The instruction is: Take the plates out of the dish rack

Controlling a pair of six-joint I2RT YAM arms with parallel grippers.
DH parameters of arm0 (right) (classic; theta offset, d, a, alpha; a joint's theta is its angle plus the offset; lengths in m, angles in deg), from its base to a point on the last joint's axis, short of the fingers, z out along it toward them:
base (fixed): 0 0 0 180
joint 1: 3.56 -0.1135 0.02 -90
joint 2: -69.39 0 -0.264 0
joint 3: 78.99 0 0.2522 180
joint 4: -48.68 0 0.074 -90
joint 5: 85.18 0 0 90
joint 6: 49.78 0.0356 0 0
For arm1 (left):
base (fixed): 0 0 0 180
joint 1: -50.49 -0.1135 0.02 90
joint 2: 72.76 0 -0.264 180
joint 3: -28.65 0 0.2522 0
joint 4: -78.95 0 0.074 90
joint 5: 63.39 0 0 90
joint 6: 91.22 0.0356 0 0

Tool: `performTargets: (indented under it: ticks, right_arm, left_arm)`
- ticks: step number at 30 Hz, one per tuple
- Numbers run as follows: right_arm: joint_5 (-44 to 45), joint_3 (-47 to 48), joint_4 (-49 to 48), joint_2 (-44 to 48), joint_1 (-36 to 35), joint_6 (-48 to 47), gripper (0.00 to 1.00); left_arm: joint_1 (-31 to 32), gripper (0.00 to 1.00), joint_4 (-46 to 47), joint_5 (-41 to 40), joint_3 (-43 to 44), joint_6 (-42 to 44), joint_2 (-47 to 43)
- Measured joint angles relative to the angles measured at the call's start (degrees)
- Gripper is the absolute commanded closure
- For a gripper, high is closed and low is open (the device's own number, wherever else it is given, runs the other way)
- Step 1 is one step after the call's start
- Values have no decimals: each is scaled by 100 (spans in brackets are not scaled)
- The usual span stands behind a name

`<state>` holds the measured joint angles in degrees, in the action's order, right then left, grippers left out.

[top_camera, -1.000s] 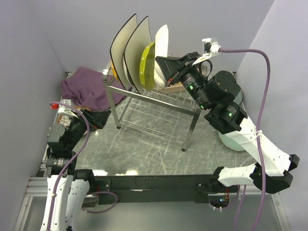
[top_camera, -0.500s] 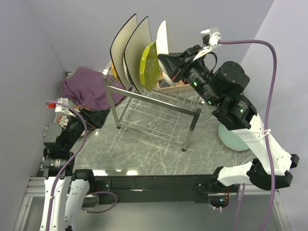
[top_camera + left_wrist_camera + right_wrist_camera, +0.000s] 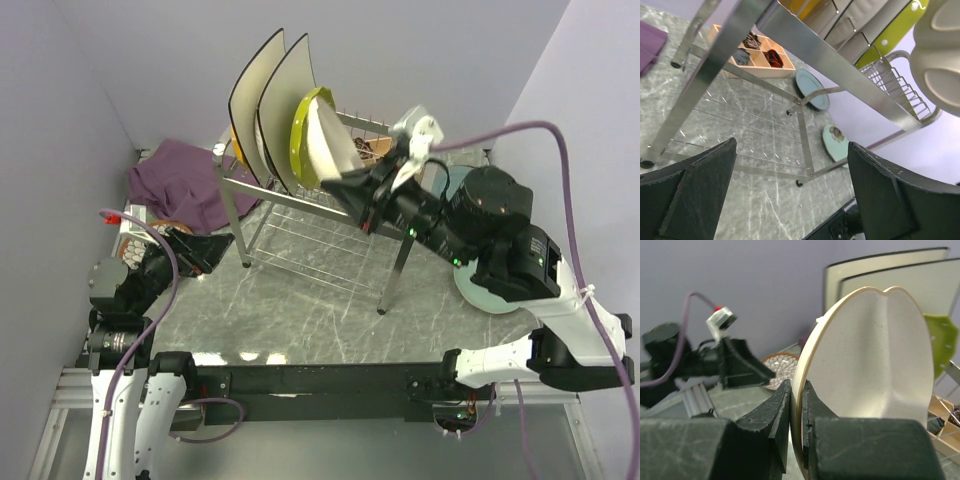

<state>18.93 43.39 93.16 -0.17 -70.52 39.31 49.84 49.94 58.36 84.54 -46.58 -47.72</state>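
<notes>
The silver dish rack (image 3: pixel 330 210) holds two large cream square plates (image 3: pixel 268 100) upright, with a yellow-green round plate (image 3: pixel 303 128) beside them. My right gripper (image 3: pixel 350 185) is shut on the rim of a cream round plate (image 3: pixel 326 148), which tilts in the air above the rack's right half. In the right wrist view the two black fingers (image 3: pixel 775 415) pinch that cream plate (image 3: pixel 870 355) at its lower edge. My left gripper (image 3: pixel 205 248) is open, well above the table by the rack's left side, with nothing between its fingers (image 3: pixel 890 190).
A mint flower plate (image 3: pixel 480 295) and a teal-grey plate (image 3: pixel 811 95) lie on the table right of the rack. A patterned plate (image 3: pixel 780 367) lies at the left by a purple cloth (image 3: pixel 185 180). A wooden compartment box (image 3: pixel 752 52) stands behind the rack.
My right arm has pulled the cream plate up out of the tines, then swung it down and forward, tilted. The left gripper has hardly moved.
</notes>
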Motion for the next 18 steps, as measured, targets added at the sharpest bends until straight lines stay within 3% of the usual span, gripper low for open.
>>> performTargets:
  ticks: [7, 18]
  right_arm:
    - [1272, 87, 37, -44, -1674, -979, 100]
    - [3309, -83, -710, -302, -3335, -2302, 100]
  left_arm:
    - [0, 4, -42, 203, 0, -83, 42]
    - [0, 2, -623, 153, 352, -61, 232]
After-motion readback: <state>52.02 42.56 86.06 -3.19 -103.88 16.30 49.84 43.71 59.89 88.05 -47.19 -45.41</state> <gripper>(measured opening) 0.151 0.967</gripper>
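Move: The right gripper already pinches the white bowl by its rim, high beside the rack; the bare table in front of the rack lies roughly 22 cm to its left, 3 cm ahead and 50 cm below. The green plate stands about 17 cm ahead, 8 cm left and 9 cm lower; the middle of the rack's front rail is some 8 cm ahead, 5 cm left and 17 cm lower. From the left gripper, that bare table is about 30 cm below, barely 2 cm to the right and level fore and aft. Keep the right fingers shut on the white bowl's rim and draw the bowl back, away from the green plate and the rack, about 8 cm with a slight drift left and no change of height. As it comes, roll the wrist some 15 degrees about the line of the fingers so that the bowl's upper side leans back towards the robot. ##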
